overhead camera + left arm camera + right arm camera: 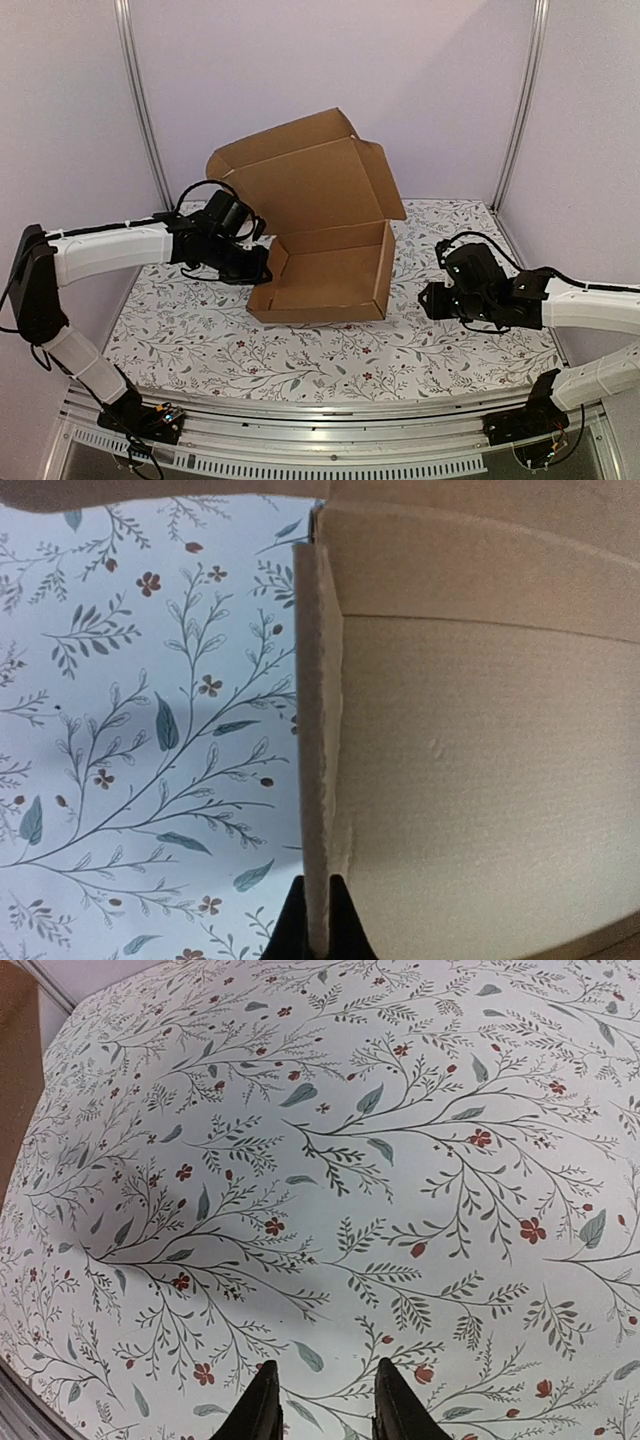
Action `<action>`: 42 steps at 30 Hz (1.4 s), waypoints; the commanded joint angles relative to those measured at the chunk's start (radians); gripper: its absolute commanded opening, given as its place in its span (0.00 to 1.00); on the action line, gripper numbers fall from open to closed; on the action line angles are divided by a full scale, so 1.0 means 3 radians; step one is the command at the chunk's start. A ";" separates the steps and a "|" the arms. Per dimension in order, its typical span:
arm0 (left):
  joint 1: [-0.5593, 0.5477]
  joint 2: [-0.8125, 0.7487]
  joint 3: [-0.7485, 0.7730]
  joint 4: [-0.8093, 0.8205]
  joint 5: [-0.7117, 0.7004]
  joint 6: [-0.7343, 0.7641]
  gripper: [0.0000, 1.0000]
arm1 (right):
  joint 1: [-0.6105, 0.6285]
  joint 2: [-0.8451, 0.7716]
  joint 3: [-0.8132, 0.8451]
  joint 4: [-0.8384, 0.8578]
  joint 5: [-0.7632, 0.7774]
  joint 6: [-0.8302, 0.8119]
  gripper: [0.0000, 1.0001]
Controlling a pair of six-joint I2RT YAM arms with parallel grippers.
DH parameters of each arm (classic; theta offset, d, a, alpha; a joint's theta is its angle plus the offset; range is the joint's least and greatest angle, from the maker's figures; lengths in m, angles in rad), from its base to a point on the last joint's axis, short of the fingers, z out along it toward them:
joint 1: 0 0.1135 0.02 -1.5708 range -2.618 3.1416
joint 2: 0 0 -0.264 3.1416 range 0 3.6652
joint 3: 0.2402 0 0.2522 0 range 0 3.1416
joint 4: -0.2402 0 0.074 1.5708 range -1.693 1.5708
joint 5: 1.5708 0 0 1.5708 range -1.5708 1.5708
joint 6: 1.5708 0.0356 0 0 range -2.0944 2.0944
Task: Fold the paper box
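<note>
The paper box (325,270) is plain brown cardboard, a shallow tray in the middle of the table with its lid flap (300,175) standing up behind. My left gripper (262,268) is shut on the box's left wall. In the left wrist view the wall's edge (318,730) runs straight up from between the black fingertips (345,920). My right gripper (428,300) hovers to the right of the box, apart from it. It stands open over the tablecloth with nothing between its fingers (395,1400). A brown strip of the box (15,1070) shows at the left edge of the right wrist view.
A floral tablecloth (330,350) covers the table. Metal frame posts (140,100) stand at the back corners against pale walls. An aluminium rail (320,440) runs along the near edge by the arm bases.
</note>
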 commanded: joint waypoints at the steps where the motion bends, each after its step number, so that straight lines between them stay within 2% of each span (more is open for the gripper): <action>1: -0.0027 0.0151 -0.0092 -0.0159 -0.0367 -0.0009 0.00 | -0.0021 -0.0166 -0.0036 -0.0340 0.0376 -0.0124 0.30; 10: -0.0164 0.0559 -0.0032 -0.0215 -0.0861 -0.0247 0.00 | -0.0023 -0.0183 -0.0005 -0.0388 0.0421 -0.0160 0.33; 17: -0.0266 0.0728 -0.0017 -0.0206 -0.1149 -0.0350 0.17 | -0.0021 -0.0192 -0.0029 -0.0387 0.0425 -0.0156 0.34; 29: -0.0383 0.0774 0.0009 -0.0250 -0.1372 -0.0404 0.30 | -0.0020 -0.0189 -0.0008 -0.0294 0.0258 -0.0189 0.35; 36: -0.0422 0.0613 -0.0013 -0.0290 -0.1415 -0.0414 0.38 | -0.0021 -0.0010 0.0147 -0.0142 -0.0036 -0.0263 0.42; 42: -0.0460 0.0388 -0.0037 -0.0294 -0.1389 -0.0406 0.42 | -0.0022 0.0176 0.0469 -0.0106 -0.0053 -0.0400 0.54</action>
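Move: The paper box is already off the table, its left wall pinched in the left hand; the table spot below that wall lies about 14 cm below this hand and 3 cm to its left. The tray's middle is some 13 cm to the hand's right, level ahead, at about its height. The raised lid stands roughly 16 cm ahead, 11 right and 8 above. From the empty right hand, that table spot lies about 39 cm left, 5 ahead and 13 below. The box is lowered onto the table by its left wall: the left hand sinks about 10 cm, drifting some 3 cm left while its left side rolls up about 25 degrees, so the fingers come to point nearly straight down. Its fingers then open to let go of the wall, and the hand starts back up by about 2 cm. The right hand eases 3 cm right, then back, its fingers opening wider. ##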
